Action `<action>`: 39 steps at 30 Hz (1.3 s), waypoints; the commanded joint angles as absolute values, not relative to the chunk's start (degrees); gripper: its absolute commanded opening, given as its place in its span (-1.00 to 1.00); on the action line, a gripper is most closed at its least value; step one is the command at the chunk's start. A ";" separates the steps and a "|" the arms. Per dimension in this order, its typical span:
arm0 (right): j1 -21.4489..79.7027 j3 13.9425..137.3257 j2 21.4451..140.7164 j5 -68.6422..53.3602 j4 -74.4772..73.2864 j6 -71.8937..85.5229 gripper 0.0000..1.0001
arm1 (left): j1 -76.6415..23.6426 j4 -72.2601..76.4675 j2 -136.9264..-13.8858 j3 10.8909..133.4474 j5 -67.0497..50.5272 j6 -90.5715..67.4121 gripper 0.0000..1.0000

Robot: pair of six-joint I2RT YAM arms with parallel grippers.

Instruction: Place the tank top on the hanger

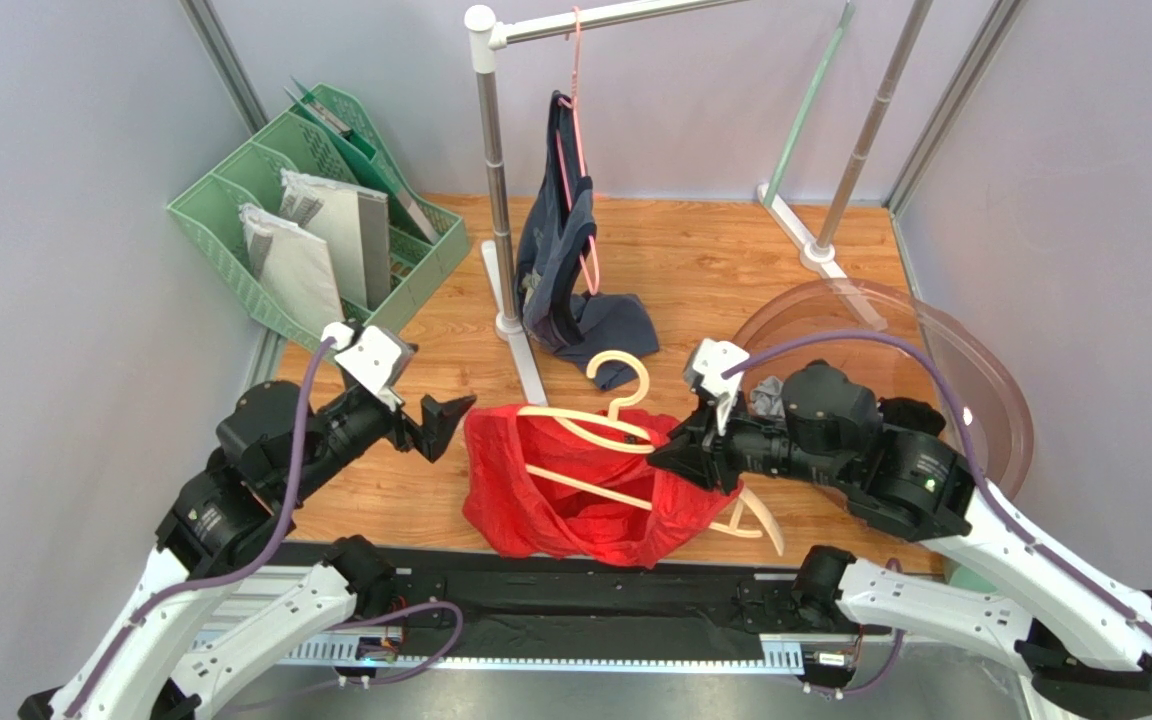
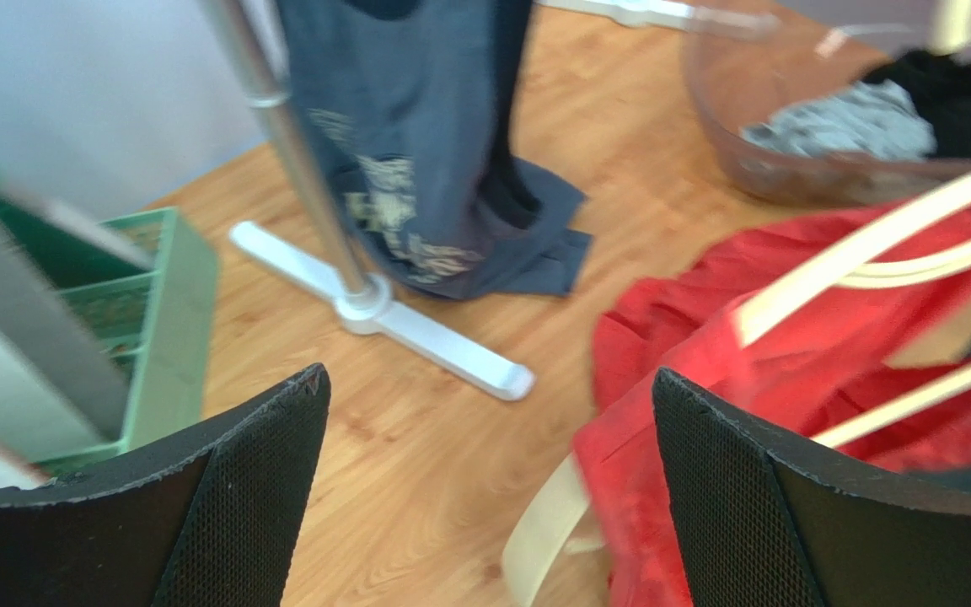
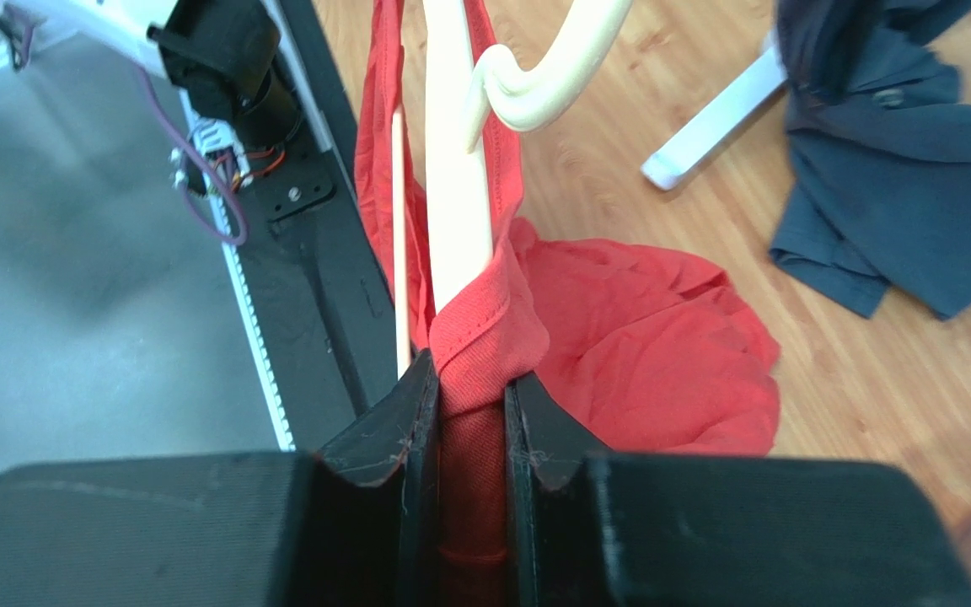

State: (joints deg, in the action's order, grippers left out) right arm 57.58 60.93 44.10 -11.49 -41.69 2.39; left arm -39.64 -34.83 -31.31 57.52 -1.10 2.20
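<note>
The red tank top (image 1: 567, 503) is held up bunched over the table's front part, with the cream hanger (image 1: 620, 428) partly inside it and the hook (image 1: 623, 368) sticking out toward the back. My right gripper (image 1: 683, 458) is at the top's right side. In the right wrist view it (image 3: 470, 369) is shut on a fold of the tank top (image 3: 630, 342), where the fabric covers the hanger's arm (image 3: 453, 152). My left gripper (image 1: 447, 425) hovers just left of the top. It (image 2: 491, 377) is wide open and empty, with the tank top (image 2: 757, 380) by its right finger. The hanger (image 2: 858, 253) crosses the cloth.
A green file rack (image 1: 312, 225) stands at the back left. A navy top (image 1: 560, 240) hangs from a thin pink hanger on the rail stand (image 1: 500, 180), whose white foot (image 2: 440, 335) lies ahead of my left gripper. A clear bowl (image 1: 973, 375) at the right holds a grey cloth (image 2: 845, 120).
</note>
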 commanded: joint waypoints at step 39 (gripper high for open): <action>57.74 89.37 46.04 35.59 -61.09 3.61 -1.00 | -16.79 -27.25 -38.85 55.55 -2.46 -7.91 0.98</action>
State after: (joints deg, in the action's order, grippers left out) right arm 57.60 84.12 42.85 29.21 -65.52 5.52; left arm -17.37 -29.61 -39.40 56.05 -0.78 -7.81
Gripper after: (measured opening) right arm 0.182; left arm 0.990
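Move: The right hand pinches the tank top's shoulder against the wooden hanger. The rack bar it must get back to is roughly 32 cm ahead, about level sideways and some 30 cm higher. The navy garment hangs about 25 cm ahead and 11 cm left; the laundry basket sits low, about 27 cm right and 10 cm ahead. From the open, empty left hand, the rack bar is about 27 cm ahead, 23 cm right and 27 cm up. Still pinching the red cloth and hanger together, the right hand carries them about 14 cm right towards the laundry basket and some 8 cm up, ending with a 4 cm push forward, while turning nearly 40 degrees clockwise so its fingers swing forward. The left hand, already free and open, backs away from the tank top, about 8 cm forward and 6 cm left, turning counter-clockwise. ##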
